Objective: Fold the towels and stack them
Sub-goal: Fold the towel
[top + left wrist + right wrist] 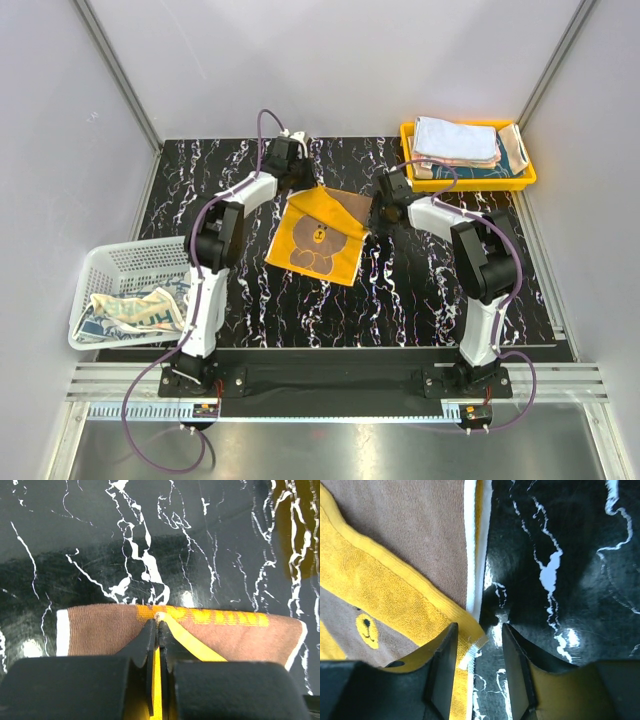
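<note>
An orange-yellow towel (318, 240) with a brown bear face lies on the black marbled table (420, 290), between the arms. It is folded, and its far right part shows the brown lower layer. My left gripper (300, 176) is at the towel's far left corner. In the left wrist view that gripper (159, 622) is shut on the towel's yellow edge, with the brown side and its yellow lettering (100, 630) spread beyond the jaws. My right gripper (379, 213) is at the towel's right corner. In the right wrist view it (479, 630) is open, and the towel's yellow-and-white corner (470, 647) lies between the fingers, untouched.
A yellow tray (470, 184) at the back right holds a stack of folded towels (455, 142). A white mesh basket (120, 255) at the left edge holds a crumpled lettered towel (130, 310). Grey walls close in the table on three sides.
</note>
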`<state>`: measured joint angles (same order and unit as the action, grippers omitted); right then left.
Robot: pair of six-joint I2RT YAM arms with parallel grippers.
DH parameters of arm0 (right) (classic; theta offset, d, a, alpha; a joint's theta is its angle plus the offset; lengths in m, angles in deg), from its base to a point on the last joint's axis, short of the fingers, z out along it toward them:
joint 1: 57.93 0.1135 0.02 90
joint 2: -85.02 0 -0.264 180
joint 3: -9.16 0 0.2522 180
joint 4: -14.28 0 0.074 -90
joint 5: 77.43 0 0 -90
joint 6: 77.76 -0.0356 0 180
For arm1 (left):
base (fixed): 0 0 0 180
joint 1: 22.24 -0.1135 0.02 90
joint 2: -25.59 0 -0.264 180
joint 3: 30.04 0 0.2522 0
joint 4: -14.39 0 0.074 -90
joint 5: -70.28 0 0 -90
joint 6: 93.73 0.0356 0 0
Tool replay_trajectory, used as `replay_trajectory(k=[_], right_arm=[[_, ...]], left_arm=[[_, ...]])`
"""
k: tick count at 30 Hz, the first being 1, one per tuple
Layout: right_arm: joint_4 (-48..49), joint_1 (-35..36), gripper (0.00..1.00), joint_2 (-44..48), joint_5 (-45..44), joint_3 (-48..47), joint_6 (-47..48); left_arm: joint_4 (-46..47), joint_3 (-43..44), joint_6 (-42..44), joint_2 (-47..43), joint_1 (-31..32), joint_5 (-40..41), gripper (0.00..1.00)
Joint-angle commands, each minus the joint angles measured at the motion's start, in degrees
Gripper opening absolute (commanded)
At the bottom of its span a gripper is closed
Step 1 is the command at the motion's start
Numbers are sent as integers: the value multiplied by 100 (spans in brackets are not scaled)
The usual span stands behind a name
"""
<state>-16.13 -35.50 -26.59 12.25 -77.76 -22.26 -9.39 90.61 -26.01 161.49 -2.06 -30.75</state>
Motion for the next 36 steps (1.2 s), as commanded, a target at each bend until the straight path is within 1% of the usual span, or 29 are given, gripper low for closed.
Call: replay_trajectory(k=[1, 6, 10, 11, 12, 13, 18, 23, 30, 31, 36], right_arm=[[276, -2, 48, 17, 365, 65, -250], [416, -29, 50, 148, 462, 215, -408], [460, -38, 40, 175, 506, 224, -435], [452, -38, 34, 158, 515, 215, -443], [469, -38, 31, 149, 524, 206, -452], [486, -38, 29, 149, 541, 215, -470], [557, -38, 14, 210, 506, 320, -496], [548, -38, 6, 403, 384, 513, -224], [469, -29, 4, 1044, 76, 848, 365], [434, -29, 4, 1210, -133, 883, 504], [241, 6, 4, 1563, -284, 857, 857]], left_arm=[[510, -185, -109, -660, -41, -154, 0], [826, -616, -250, -1038, -76, -233, 0], [976, -977, -312, -1275, -102, -277, 0], [984, -1160, -338, -1337, -111, -260, 0], [1011, -1249, -373, -1399, -111, -251, 0], [1176, -1328, -399, -1504, -111, -251, 0], [1248, -1863, -522, -1794, -138, -216, 0], [1292, -2444, -742, -2329, -138, 56, 0], [1283, -3261, -1006, -2997, -129, 548, 0], [1275, -3384, -1076, -3060, -138, 601, 0], [1257, -3701, -1155, -3393, -129, 663, 0]])
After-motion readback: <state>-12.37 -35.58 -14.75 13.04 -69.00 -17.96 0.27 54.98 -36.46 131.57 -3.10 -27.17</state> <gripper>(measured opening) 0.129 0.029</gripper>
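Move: The right hand, open, hovers at the loose right corner of the towel's yellow flap, about 1 cm back, 1 cm left and 1 cm below. The towel's near right corner is roughly 16 cm back and 4 cm left of the right hand, and the yellow basket some 21 cm ahead and 24 cm right. The left hand already holds the flap's other corner; the towel's near left corner lies about 21 cm back, 11 cm left and 2 cm below it. Keeping its pinch, the left hand first lifts its corner of the flap about 4 cm, then draws it back towards the near edge and to the left, ending some 10 cm back, 5 cm left and 6 cm up, with a slight counter-clockwise turn. The right hand eases a centimetre or so left and back, closes its fingers on the flap's right corner, then shifts a little further back and to the right before lifting about 5 cm from its lowest point. ##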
